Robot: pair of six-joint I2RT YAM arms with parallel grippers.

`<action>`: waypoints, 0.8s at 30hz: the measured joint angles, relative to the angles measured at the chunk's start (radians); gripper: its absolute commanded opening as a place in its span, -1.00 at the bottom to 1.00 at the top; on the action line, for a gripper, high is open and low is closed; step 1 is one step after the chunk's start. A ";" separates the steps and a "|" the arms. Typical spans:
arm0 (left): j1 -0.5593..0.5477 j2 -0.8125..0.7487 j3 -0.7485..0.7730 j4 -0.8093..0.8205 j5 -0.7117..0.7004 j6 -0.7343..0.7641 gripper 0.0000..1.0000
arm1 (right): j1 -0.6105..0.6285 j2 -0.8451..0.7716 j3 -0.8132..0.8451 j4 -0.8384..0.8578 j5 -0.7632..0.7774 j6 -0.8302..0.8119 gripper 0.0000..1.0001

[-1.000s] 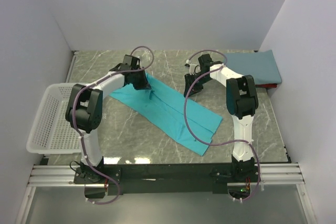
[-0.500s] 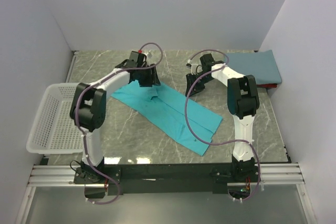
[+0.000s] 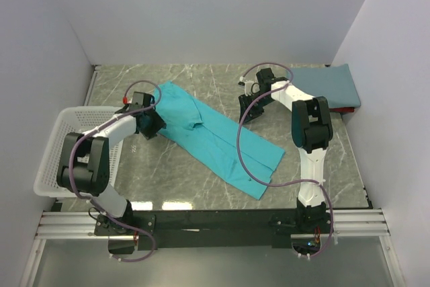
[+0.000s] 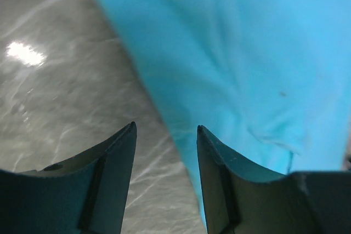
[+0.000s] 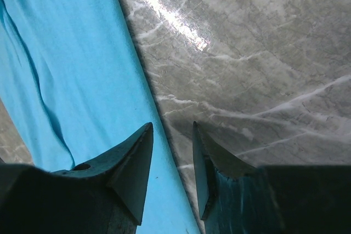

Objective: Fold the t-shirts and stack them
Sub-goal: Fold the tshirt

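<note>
A teal t-shirt (image 3: 215,142) lies spread in a long diagonal strip across the marble table, its collar end at the far left. At its left edge my left gripper (image 3: 153,126) hovers low and open; in the left wrist view the gripper (image 4: 166,127) straddles the edge of the teal cloth (image 4: 247,36) with nothing between its fingers. Over the shirt's far right edge my right gripper (image 3: 243,115) is also open, and in its wrist view the gripper (image 5: 171,125) spans the border of the cloth (image 5: 66,53). A slate-blue t-shirt (image 3: 326,85) lies folded at the back right.
A white mesh basket (image 3: 50,159) stands at the table's left edge, close to my left arm. A red strip (image 3: 344,109) shows under the folded shirt's near edge. White walls close in on the left, back and right.
My left gripper opened, let go of the teal cloth and swung left to the shirt's left edge. The shirt's collar end now lies spread further back. The right gripper stayed put and widened slightly.
</note>
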 measured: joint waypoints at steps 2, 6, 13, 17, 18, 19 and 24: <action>-0.009 0.014 -0.004 -0.037 -0.053 -0.050 0.10 | 0.000 0.000 0.000 0.000 0.000 -0.001 -0.15; -0.010 0.056 0.033 -0.091 -0.142 -0.121 0.11 | 0.000 0.000 0.000 -0.001 0.000 -0.004 -0.14; 0.031 0.206 0.180 -0.148 -0.183 -0.150 0.09 | -0.002 0.000 0.002 -0.016 -0.008 -0.009 -0.07; 0.044 0.235 0.221 -0.162 -0.187 -0.149 0.09 | -0.003 0.000 0.004 -0.030 -0.015 -0.015 -0.06; 0.046 0.240 0.229 -0.166 -0.187 -0.148 0.07 | -0.003 0.000 0.005 -0.037 -0.018 -0.016 -0.07; 0.048 0.247 0.239 -0.172 -0.187 -0.146 0.06 | -0.003 0.000 0.005 -0.043 -0.022 -0.018 -0.06; 0.066 0.291 0.297 -0.187 -0.186 -0.126 -0.10 | -0.003 0.005 0.009 -0.072 -0.032 -0.024 -0.10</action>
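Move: The left hand hovers just off the t-shirt's near-left edge; the bit it goes for lies about 5 cm ahead, 5 cm to its left and 4 cm lower. The shirt's far-left corner is some 16 cm ahead and 4 cm to the right, the loose flap roughly 14 cm right and 4 cm ahead. From the right hand that near-left edge is about 38 cm to the left, level with it in reach and slightly lower. Sinking about 3 cm early on as it swings left, the open left hand first eases back slightly, then pushes forward low over the table, ending some 5 cm ahead and 5 cm left. It turns about 15 degrees counter-clockwise and tips a little further down, bringing its open fingers to the shirt's near-left edge. The right hand draws back barely 1.5 cm, open. ##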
